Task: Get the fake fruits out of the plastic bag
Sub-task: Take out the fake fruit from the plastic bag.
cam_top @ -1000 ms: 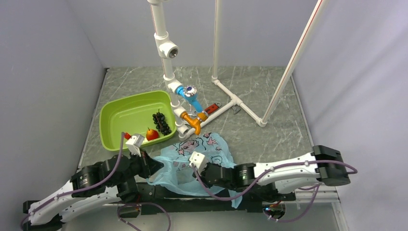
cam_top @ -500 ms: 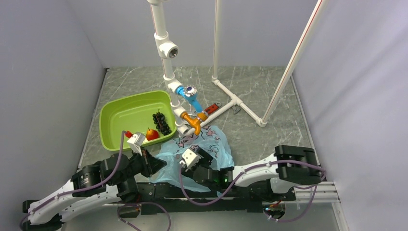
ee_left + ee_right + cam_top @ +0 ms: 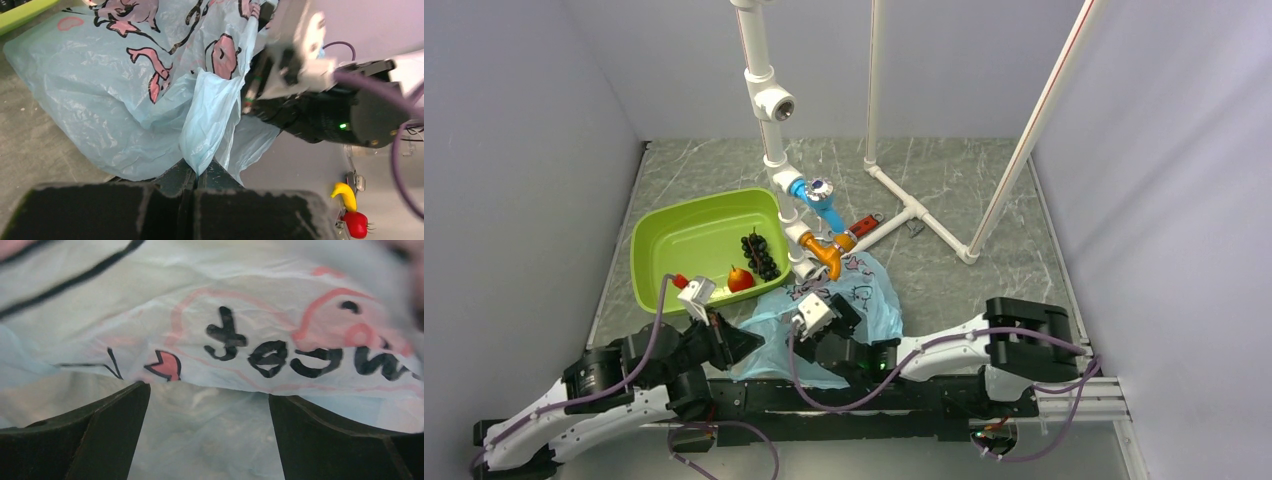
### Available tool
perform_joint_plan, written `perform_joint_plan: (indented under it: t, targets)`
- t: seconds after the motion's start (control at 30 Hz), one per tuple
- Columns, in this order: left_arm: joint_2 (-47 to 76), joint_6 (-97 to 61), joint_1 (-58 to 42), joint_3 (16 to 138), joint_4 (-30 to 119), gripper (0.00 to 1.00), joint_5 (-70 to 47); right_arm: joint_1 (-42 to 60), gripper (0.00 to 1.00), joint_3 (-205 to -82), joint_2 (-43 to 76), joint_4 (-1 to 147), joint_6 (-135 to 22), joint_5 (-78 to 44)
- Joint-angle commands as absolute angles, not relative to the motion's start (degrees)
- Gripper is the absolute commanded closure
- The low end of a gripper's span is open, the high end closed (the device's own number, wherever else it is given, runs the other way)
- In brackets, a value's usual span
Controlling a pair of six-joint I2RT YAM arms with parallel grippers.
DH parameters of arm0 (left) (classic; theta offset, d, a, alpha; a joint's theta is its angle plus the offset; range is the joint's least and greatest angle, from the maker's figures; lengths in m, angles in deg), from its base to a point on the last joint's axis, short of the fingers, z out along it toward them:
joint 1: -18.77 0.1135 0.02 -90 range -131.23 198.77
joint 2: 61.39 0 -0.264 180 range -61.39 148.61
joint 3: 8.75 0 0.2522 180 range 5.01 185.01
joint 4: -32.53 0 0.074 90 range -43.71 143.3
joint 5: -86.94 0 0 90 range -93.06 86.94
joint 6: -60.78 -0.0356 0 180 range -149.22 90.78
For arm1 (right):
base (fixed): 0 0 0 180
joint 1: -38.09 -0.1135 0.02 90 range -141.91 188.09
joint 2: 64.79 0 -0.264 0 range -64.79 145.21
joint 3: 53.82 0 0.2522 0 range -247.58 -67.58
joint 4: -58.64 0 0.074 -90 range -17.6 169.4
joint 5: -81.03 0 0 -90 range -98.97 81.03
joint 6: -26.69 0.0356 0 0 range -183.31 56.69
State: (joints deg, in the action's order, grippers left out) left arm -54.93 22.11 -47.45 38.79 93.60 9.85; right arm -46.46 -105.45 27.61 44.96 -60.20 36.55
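The plastic bag [image 3: 864, 298], light blue with pink-and-black prints, lies crumpled at the near middle of the table. My left gripper [image 3: 757, 343] is shut on a fold of the bag's near-left edge [image 3: 200, 130], pinched between its fingertips [image 3: 197, 172]. My right gripper [image 3: 846, 308] sits against the bag and stands open [image 3: 210, 430], with bag film [image 3: 210, 355] across the gap between its fingers [image 3: 115, 430]. A dark bunch of grapes [image 3: 760, 255] lies in the green tub [image 3: 674, 240]. What the bag holds is hidden.
A red fruit [image 3: 741, 279] lies beside the grapes in the tub. A white pipe frame [image 3: 904, 215] with blue and orange fittings [image 3: 824, 215] stands right behind the bag. Grey walls close both sides. A yellow and a red item [image 3: 350, 210] lie beyond the table edge.
My right arm has swung left and pushed forward against the bag while its jaws opened wide. The bag has bunched toward the pipe. My left gripper has kept its pinch and stayed in place.
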Motion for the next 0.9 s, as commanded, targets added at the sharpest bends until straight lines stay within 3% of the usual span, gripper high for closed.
perform_joint_plan:
  t: [0.0, 0.23, 0.4, 0.53, 0.57, 0.7, 0.87]
  targets:
    - [-57.55, 24.20, -47.68, 40.08, 96.82, 1.00, 10.35, -46.48, 0.11, -107.61, 20.04, 54.16, -40.31, 35.46]
    - [-54.36, 22.40, -47.67, 36.95, 92.12, 1.00, 6.12, -46.34, 0.20, -98.39, 8.69, 54.26, -20.41, 33.33]
    - [-47.00, 20.51, -47.67, 37.56, 87.83, 1.00, 4.83, -44.33, 0.35, -90.67, 3.24, 47.81, -15.03, 30.65]
    - [-45.60, 18.99, -47.68, 37.45, 83.15, 1.00, 4.56, -40.00, 0.58, -88.46, 3.30, 44.58, -11.75, 25.12]
    - [-45.77, 18.75, -47.68, 37.26, 81.94, 1.00, 4.50, -38.73, 0.60, -88.08, 3.58, 43.80, -11.08, 23.68]
    - [-46.95, 18.06, -47.69, 36.20, 78.38, 1.00, 3.66, -34.54, 0.64, -88.05, 4.91, 41.00, -10.75, 20.49]
    - [-46.63, 18.75, -47.70, 35.97, 78.74, 1.00, 3.00, -31.49, 0.62, -91.03, 9.78, 40.33, -9.30, 20.07]
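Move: The plastic bag's middle is about 3 cm right of the right hand, 2 cm farther out and 4 cm below. The orange tap stands some 9 cm ahead of that hand, 3 cm to its right and 4 cm higher; the red fruit in the green bin lies roughly 10 cm ahead, 12 cm left and 4 cm lower. From the left hand the bag's middle is about 9 cm ahead, 11 cm right and 13 cm down. Up about 4 cm and slightly back, then to its right by 6 cm while sinking again and finally forward, the right hand works at the bag's open mouth, rolling its left side up some 40 degrees, tipping down and closing from wide to about a third. The left hand keeps its pinch on the rim, dips briefly and follows to the right. ##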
